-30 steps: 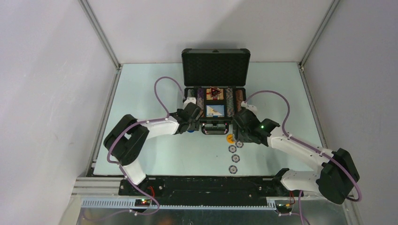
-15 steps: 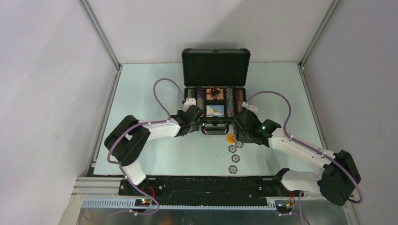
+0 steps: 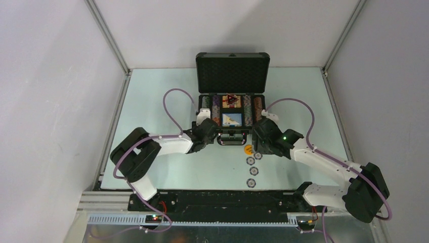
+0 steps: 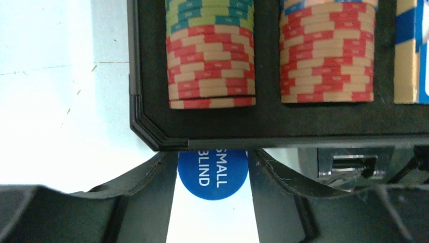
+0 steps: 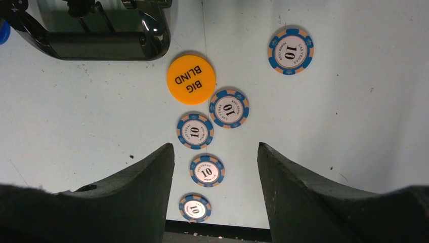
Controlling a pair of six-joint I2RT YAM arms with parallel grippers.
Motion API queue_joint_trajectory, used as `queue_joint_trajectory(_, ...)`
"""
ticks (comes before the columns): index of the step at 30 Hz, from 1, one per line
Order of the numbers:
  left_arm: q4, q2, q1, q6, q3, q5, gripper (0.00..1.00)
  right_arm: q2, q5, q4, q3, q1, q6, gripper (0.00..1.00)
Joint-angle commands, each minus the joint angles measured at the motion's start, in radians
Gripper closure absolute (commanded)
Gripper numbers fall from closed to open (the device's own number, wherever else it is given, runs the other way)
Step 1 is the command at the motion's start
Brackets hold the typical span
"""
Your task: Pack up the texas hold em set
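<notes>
The dark case (image 3: 232, 72) stands open at the back of the table, with striped chip rows (image 4: 211, 76) in its tray. A blue SMALL BLIND button (image 4: 212, 172) lies flat on the table against the case's front rim (image 4: 283, 143), which hides its far edge. My left gripper (image 4: 211, 167) (image 3: 206, 132) has a finger against each side of it. My right gripper (image 5: 216, 149) (image 3: 260, 132) hangs open over loose blue "10" chips (image 5: 207, 169), gripping nothing. An orange BIG BLIND button (image 5: 191, 79) lies just beyond them, near the case handle (image 5: 96, 45).
Several loose chips (image 3: 251, 171) trail from the orange button (image 3: 248, 149) toward the table's near edge, and one more (image 5: 291, 51) lies off to the right. A metal latch (image 4: 349, 164) sits on the case front beside my left fingers. Grey walls enclose the table.
My left jaws have narrowed onto the blue button, and the left arm has eased slightly toward the near edge and left. The right arm and the chips have not moved.
</notes>
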Motion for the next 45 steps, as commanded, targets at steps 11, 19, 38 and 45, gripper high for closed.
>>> queue_joint_trajectory(11,-0.168,-0.061,-0.054,-0.038,-0.184,0.227,0.43,-0.019,0.009,0.01,0.001,-0.003,0.008,0.35)
queue_joint_trajectory(19,-0.251,-0.144,-0.063,-0.03,-0.209,0.199,0.42,-0.022,0.013,0.007,0.001,-0.002,0.012,0.35)
queue_joint_trajectory(38,-0.287,-0.057,-0.054,-0.004,0.021,0.097,0.09,-0.041,0.025,-0.019,0.001,0.012,0.022,0.34)
queue_joint_trajectory(45,-0.254,0.046,0.007,0.014,0.079,0.109,0.09,-0.053,0.023,-0.022,-0.007,0.012,0.025,0.34)
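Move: The small blind button lies flat at table level, about 1 cm below the left hand point, straight between the fingers and partly hidden by the case's front edge. From that hand the case's middle is roughly 12 cm ahead and 10 cm to the right, and its handle about level and 10 cm to the right. The big blind button is some 4 cm back and 17 cm right. From the right hand, the small blind lies about 6 cm ahead, 22 cm left and 9 cm below. Draw the left gripper back from the case's front edge by about 7 cm, staying low over the table and keeping its gap at first, then swing a little left while spreading the fingers from half to almost fully open. Reverse and bring it forward about 3 cm and nearly as far right, tipped some 10 degrees further down, until the open fingers flank the small blind with clear space on both sides. ##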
